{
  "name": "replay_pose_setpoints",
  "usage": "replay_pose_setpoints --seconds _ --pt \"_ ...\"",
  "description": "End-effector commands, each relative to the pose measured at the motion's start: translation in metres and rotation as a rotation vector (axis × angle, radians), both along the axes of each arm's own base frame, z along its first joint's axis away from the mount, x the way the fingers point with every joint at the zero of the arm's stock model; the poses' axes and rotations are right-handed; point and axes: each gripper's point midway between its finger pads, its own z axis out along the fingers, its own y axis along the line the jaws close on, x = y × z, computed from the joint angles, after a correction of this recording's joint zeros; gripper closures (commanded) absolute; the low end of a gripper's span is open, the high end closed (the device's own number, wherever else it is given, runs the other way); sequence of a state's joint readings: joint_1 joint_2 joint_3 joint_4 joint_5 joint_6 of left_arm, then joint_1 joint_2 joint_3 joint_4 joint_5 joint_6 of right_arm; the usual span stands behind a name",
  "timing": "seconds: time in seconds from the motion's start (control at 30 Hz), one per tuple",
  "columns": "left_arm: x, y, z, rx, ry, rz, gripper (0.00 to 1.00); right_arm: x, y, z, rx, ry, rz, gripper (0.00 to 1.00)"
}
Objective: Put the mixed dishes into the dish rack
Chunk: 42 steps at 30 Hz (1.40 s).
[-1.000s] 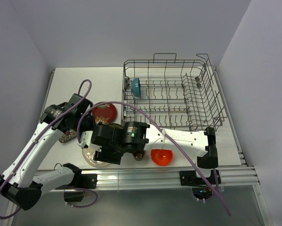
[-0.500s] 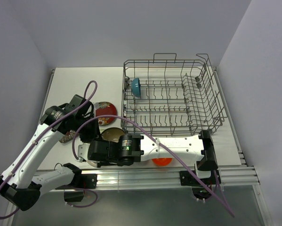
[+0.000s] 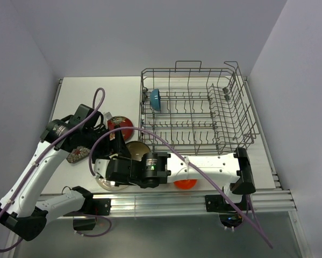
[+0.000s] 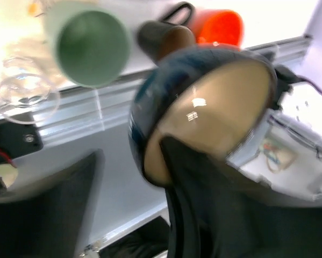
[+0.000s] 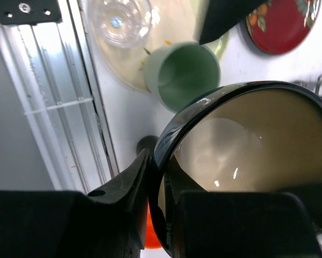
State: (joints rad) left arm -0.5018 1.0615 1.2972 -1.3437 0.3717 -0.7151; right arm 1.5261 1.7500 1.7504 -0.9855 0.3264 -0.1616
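Note:
A tan bowl (image 3: 137, 150) with a dark outside hangs tilted above the table's front left. My right gripper (image 3: 133, 158) is shut on its rim, one finger inside and one outside, as the right wrist view shows the right gripper (image 5: 161, 161) clamped on the tan bowl (image 5: 247, 156). My left gripper (image 3: 122, 146) is open beside the tan bowl (image 4: 209, 107); one dark finger (image 4: 214, 199) still lies against the inside. The dish rack (image 3: 241, 107) stands at the back right with a blue-inside bowl (image 3: 155, 99) in it.
Below the bowl sit a pale green cup (image 5: 185, 75), a clear glass (image 5: 120, 19) on a cream plate (image 5: 128, 59), a small brown mug (image 4: 166, 37) and an orange bowl (image 3: 185, 184). A red saucer (image 3: 120, 126) and a patterned square plate (image 3: 77, 156) lie left.
My right gripper came in and shut on the tan bowl's rim. My left gripper, shut on the bowl before, has opened its jaws.

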Motion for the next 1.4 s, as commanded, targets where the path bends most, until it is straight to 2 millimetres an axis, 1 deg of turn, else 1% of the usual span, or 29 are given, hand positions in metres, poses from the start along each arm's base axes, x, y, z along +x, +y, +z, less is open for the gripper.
replay_pose_setpoints --seconds 0.0,0.13,0.2,0.23,0.3,0.33,0.4,0.43,0.47,0.53,0.57,0.6,0.63,0.67,0.7,0.77,0.8,0.87,0.9,0.93,0.97,1.0,1.03,1.07,1.1,1.13,1.2,1.23,1.37 --pt "-0.006 -0.017 0.034 -0.152 0.002 0.022 0.02 0.02 0.001 0.051 0.193 -0.071 -0.09 1.0" --pt "0.001 -0.014 0.039 -0.145 -0.038 0.074 0.01 0.019 -0.001 0.061 0.212 -0.062 -0.079 1.0" --pt "0.015 -0.007 0.047 -0.118 -0.096 0.156 0.01 0.02 -0.001 0.067 0.238 -0.043 -0.089 1.0" --pt "0.022 -0.006 0.054 -0.12 -0.135 0.187 0.01 0.029 -0.004 0.07 0.256 -0.027 -0.118 1.0" --pt "0.038 0.001 0.069 -0.122 -0.215 0.28 0.01 0.034 -0.004 0.087 0.363 0.054 -0.138 1.0" --pt "0.047 -0.001 0.079 -0.153 -0.262 0.304 0.01 0.046 -0.012 0.106 0.451 0.114 -0.155 1.0" --pt "0.055 -0.008 0.087 -0.222 -0.277 0.347 0.01 0.065 -0.013 0.123 0.601 0.201 -0.194 1.0" --pt "0.055 -0.012 0.093 -0.268 -0.295 0.352 0.01 0.072 -0.024 0.143 0.694 0.237 -0.216 1.0" --pt "0.064 -0.02 0.097 -0.326 -0.323 0.355 0.01 0.094 -0.035 0.151 0.755 0.291 -0.237 1.0" --pt "0.065 -0.028 0.106 -0.415 -0.327 0.366 0.01 0.112 -0.046 0.176 0.906 0.352 -0.267 1.0" --pt "0.071 -0.033 0.108 -0.454 -0.341 0.369 0.01 0.132 -0.061 0.174 0.943 0.403 -0.285 1.0" --pt "0.073 -0.036 0.108 -0.466 -0.343 0.362 0.01 0.141 -0.063 0.192 1.039 0.435 -0.288 1.0" --pt "0.073 -0.038 0.109 -0.477 -0.342 0.352 0.01 0.15 -0.07 0.198 1.084 0.453 -0.295 1.0" --pt "0.074 -0.04 0.108 -0.48 -0.343 0.345 0.01 0.16 -0.076 0.193 1.107 0.486 -0.315 1.0" --pt "0.076 -0.041 0.108 -0.477 -0.35 0.336 0.01 0.175 -0.086 0.208 1.196 0.525 -0.308 1.0" --pt "0.078 -0.041 0.111 -0.473 -0.372 0.33 0.01 0.195 -0.094 0.201 1.25 0.601 -0.327 1.0" --pt "0.08 -0.04 0.11 -0.461 -0.383 0.324 0.01 0.213 -0.106 0.216 1.341 0.618 -0.337 1.0" --pt "0.081 -0.039 0.11 -0.447 -0.393 0.32 0.01 0.231 -0.11 0.199 1.369 0.72 -0.348 1.0" --pt "0.082 -0.04 0.109 -0.438 -0.402 0.305 0.01 0.237 -0.113 0.214 1.443 0.748 -0.314 1.0" --pt "0.084 -0.041 0.111 -0.443 -0.418 0.297 0.01 0.254 -0.12 0.203 1.459 0.781 -0.335 1.0" --pt "0.084 -0.042 0.107 -0.437 -0.422 0.285 0.01 0.261 -0.122 0.199 1.478 0.802 -0.338 1.0" --pt "0.084 -0.042 0.106 -0.439 -0.423 0.277 0.01 0.265 -0.125 0.207 1.524 0.829 -0.306 1.0" --pt "0.085 -0.043 0.104 -0.44 -0.423 0.276 0.01 0.282 -0.13 0.196 1.545 0.857 -0.329 1.0" --pt "0.086 -0.045 0.101 -0.44 -0.418 0.27 0.01 0.287 -0.134 0.193 1.564 0.879 -0.328 1.0" --pt "0.087 -0.046 0.099 -0.443 -0.415 0.268 0.01 0.287 -0.137 0.203 1.609 0.905 -0.279 1.0" --pt "0.087 -0.048 0.093 -0.446 -0.402 0.261 0.01 0.301 -0.142 0.192 1.622 0.932 -0.298 1.0" --pt "0.089 -0.053 0.094 -0.471 -0.402 0.254 0.01 0.31 -0.147 0.193 1.651 0.954 -0.291 1.0" --pt "0.089 -0.054 0.088 -0.468 -0.39 0.253 0.01 0.32 -0.148 0.183 1.651 0.967 -0.314 1.0" --pt "0.093 -0.06 0.082 -0.483 -0.371 0.249 0.01 0.343 -0.163 0.171 1.68 0.96 -0.349 1.0"
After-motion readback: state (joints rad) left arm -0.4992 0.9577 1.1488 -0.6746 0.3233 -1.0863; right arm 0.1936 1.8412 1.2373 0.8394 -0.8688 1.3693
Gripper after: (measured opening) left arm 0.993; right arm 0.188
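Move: The brown bowl, already pinched by its rim in the right fingers, is bound for the rack place right of the blue bowl: about 37 cm ahead of the right hand, 12 to its right and 12 below. The blue bowl stands level with that place, 8 cm to its left. From the right hand the green cup is some 7 cm ahead, 8 left, 16 below, the mug 6 ahead, 6 right, 17 below. The left hand has that rack place 33 cm ahead, 21 right, 15 below. The brown bowl stays pinched by its rim as the right hand sweeps it some 36 cm forward and 15 right, rising about 15 cm, then sinking 5 over the rack beside the blue bowl; the wrist rolls over 100 degrees until the fingers point left and forward, nearly level. The left fingers finish opening, and that hand goes up and forward, then slightly right. ##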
